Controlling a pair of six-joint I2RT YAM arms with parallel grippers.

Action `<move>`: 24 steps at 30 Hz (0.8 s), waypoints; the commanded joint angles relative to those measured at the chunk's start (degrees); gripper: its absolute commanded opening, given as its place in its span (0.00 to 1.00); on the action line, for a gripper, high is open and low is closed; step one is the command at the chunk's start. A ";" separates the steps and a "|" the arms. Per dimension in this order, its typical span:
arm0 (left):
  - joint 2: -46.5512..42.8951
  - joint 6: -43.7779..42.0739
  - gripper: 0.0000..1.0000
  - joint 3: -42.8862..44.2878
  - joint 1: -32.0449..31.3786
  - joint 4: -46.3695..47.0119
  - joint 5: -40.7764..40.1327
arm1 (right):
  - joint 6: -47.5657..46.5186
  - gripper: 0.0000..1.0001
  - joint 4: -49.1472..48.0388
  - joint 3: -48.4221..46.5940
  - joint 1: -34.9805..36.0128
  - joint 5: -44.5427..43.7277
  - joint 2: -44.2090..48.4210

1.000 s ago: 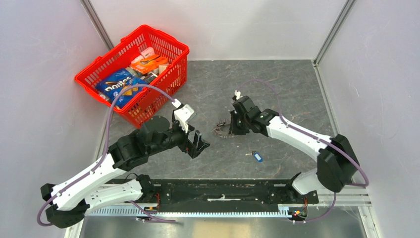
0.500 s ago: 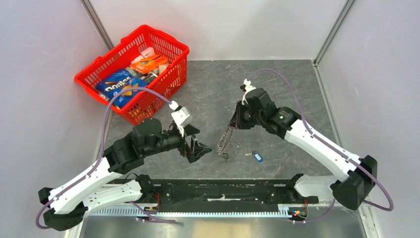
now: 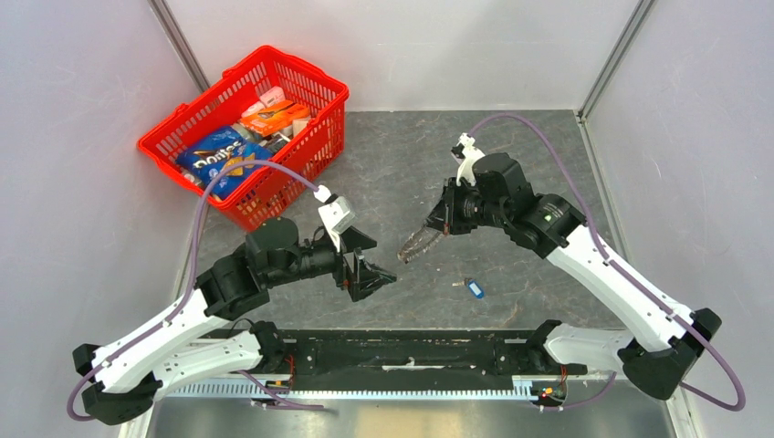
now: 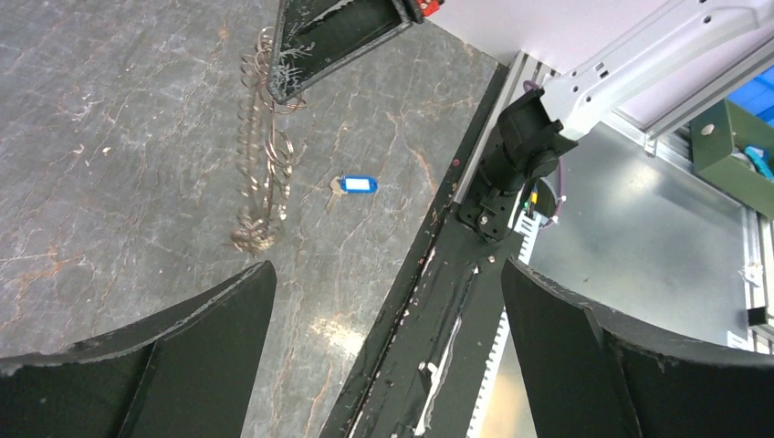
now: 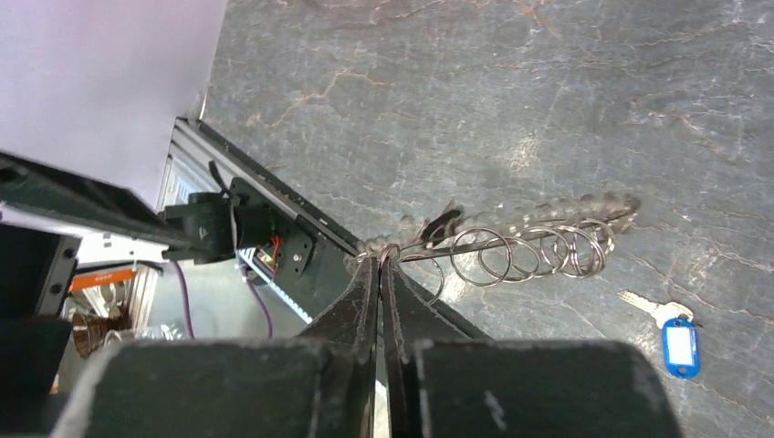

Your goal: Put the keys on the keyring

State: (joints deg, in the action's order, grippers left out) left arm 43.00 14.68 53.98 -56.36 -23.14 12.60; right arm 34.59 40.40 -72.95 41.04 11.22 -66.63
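My right gripper [image 3: 440,225] is shut on the top of a dangling string of silvery keyrings [image 5: 534,252] and keys [image 3: 416,245], held above the middle of the table. In the left wrist view the string [image 4: 266,151] hangs from the right fingers [image 4: 315,41] and ends in a blurred clump [image 4: 255,236] low over the table. In the right wrist view the shut gripper [image 5: 381,262] pinches a thin ring. A small blue-headed key [image 3: 473,288] lies flat on the table, also seen from both wrists [image 4: 355,185] [image 5: 678,346]. My left gripper [image 3: 379,276] is wide open and empty [image 4: 385,266], left of the string.
A red basket [image 3: 315,87] with snack packs stands at the back left. The black base rail [image 3: 411,351] runs along the near edge. Grey walls close in on the left, right and back.
The right gripper has lifted the string of rings and keys off the table, straight up. The left gripper has edged right toward it, still open.
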 commanded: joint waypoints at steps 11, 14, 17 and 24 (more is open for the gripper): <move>-2.32 6.30 1.00 -4.31 0.11 17.71 6.02 | -5.96 0.05 0.60 -7.00 0.11 16.23 8.06; -2.40 7.49 1.00 -4.90 0.15 20.80 7.36 | -5.55 0.04 0.26 -7.52 0.13 18.42 8.49; -2.38 8.64 1.00 -5.33 0.11 22.90 8.52 | -4.94 0.05 -0.35 -7.81 0.13 20.31 9.04; -1.63 10.37 1.00 -5.64 0.11 26.86 10.48 | -3.34 0.05 -0.16 -9.34 0.15 21.54 9.75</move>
State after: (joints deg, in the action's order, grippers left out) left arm 41.17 22.22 48.36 -56.34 -1.78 20.38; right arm 30.35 43.40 -78.43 41.06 30.24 -58.30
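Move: From the wide-open left hand, the keyring's middle hangs about 9 cm to the right, 7 cm ahead and 9 cm below. The shut right hand already holds the keyring; from it, the left hand's open fingers are roughly 9 cm back, 10 cm to the left and 2 cm above. The blue-tagged key lies on the table about 3 cm ahead, 20 cm right and 29 cm below the left hand. Up and back towards its base, the right hand lifts the keyring about 8 cm each way, still pinching one small loop, while it swings counter-clockwise some 20 degrees and tips its fingers up, bringing the ring towards the open left gripper. The left hand first eases right, then climbs about 5 cm, drawing slightly back and right; its fingertips tilt up and stay wide open. ##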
